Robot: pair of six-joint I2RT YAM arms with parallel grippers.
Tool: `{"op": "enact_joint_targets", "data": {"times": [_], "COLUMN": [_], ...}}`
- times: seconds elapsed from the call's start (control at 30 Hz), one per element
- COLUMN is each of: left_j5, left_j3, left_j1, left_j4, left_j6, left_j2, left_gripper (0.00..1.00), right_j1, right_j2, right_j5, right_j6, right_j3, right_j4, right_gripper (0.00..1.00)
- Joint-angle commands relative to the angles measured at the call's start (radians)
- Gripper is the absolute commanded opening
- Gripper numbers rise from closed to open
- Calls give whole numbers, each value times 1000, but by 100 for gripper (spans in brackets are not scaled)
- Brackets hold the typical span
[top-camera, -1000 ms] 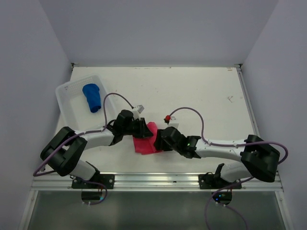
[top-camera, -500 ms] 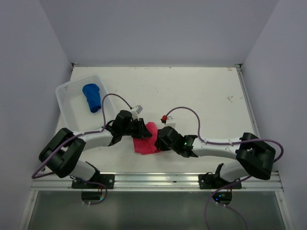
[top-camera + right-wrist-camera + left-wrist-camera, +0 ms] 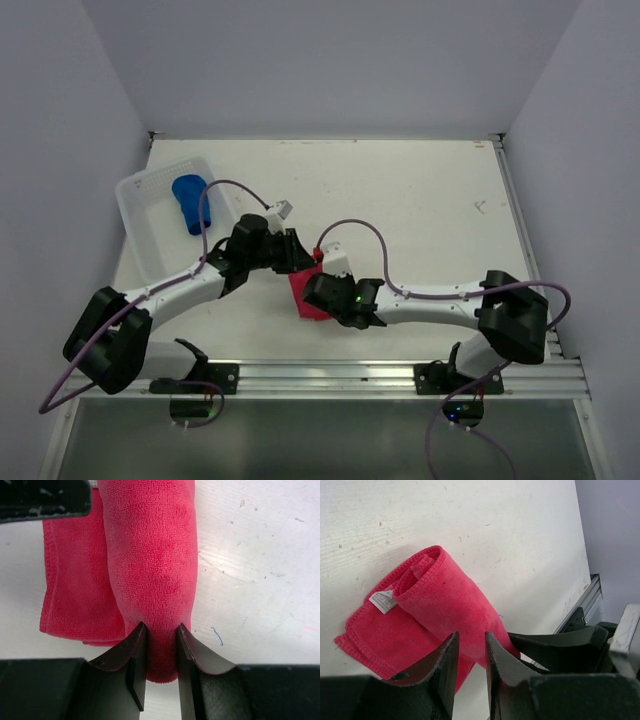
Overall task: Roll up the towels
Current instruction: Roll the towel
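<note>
The pink-red towel [image 3: 303, 297] lies mid-table, partly rolled: a thick roll [image 3: 445, 600] rests on its flat remainder [image 3: 375, 630]. My right gripper [image 3: 160, 630] is shut on the near end of the roll [image 3: 150, 555], which is squeezed narrow between its fingers. At the roll's other end my left gripper [image 3: 470, 639] is part open above the cloth, with nothing between its tips. In the top view the left gripper [image 3: 298, 262] and right gripper [image 3: 318, 293] meet over the towel. The rolled blue towel [image 3: 190, 203] sits in the basket.
The white slotted basket [image 3: 150, 210] stands at the table's back left. Purple cables loop above both arms. A metal rail [image 3: 330, 372] runs along the near edge. Walls close in the table at left, right and back.
My right gripper has closed on the end of the pink roll and its arm has shifted left. The left gripper moved slightly away from me. The towel looks narrower, more rolled.
</note>
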Motion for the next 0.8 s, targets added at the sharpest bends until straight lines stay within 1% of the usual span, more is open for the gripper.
{"op": "enact_joint_targets", "data": {"times": [0.0,0.17,0.3,0.37,0.4,0.43,0.53,0.6,0.77], "left_j5": [10,24,56,67,70,68,68,71,61], "left_j3": [52,72,61,45,37,31,-9,-43,-78], "left_j1": [13,13,13,11,11,3,-12,-18,-33], "left_j4": [-2,24,78,95,113,118,154,190,216], "left_j6": [-13,-21,-38,-42,-44,-42,-48,-62,-53], "left_j2": [-5,33,59,71,75,81,98,114,163], "left_gripper": [31,31,31,31,31,31,31,31,31], "right_j1": [33,83,135,151,155,169,195,201,204], "right_j2": [58,153,266,306,355,375,439,452,435], "right_j5": [147,219,273,311,326,335,365,356,329], "right_j6": [-34,-17,-3,36,56,67,96,104,100], "right_j3": [83,187,290,331,356,402,462,473,458], "right_j4": [-133,-214,-286,-363,-398,-454,-510,-510,-470], "right_gripper": [23,24,24,23,23,23,23,23,23]}}
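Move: The right hand already pinches the near end of the red towel's roll, whose middle lies some 6 cm ahead of it, about level sideways and at nearly the same height. The unrolled flap lies flat to the roll's left, its middle about 6 cm ahead of that hand, 5 cm left and 2 cm lower. From the left hand, the roll's middle is about 4 cm to the right, level fore and aft, and some 6 cm down. The red roll is turned over to the left onto its flap: the right hand keeps its pinch and rolls about 30 degrees, its left side dipping, while shifting some 2 cm left and slightly back. The left hand, its fingers staying slightly parted, first eases up and forward, then sinks about 6 cm and draws back until its tips meet the roll ahead of the right hand's grip. ##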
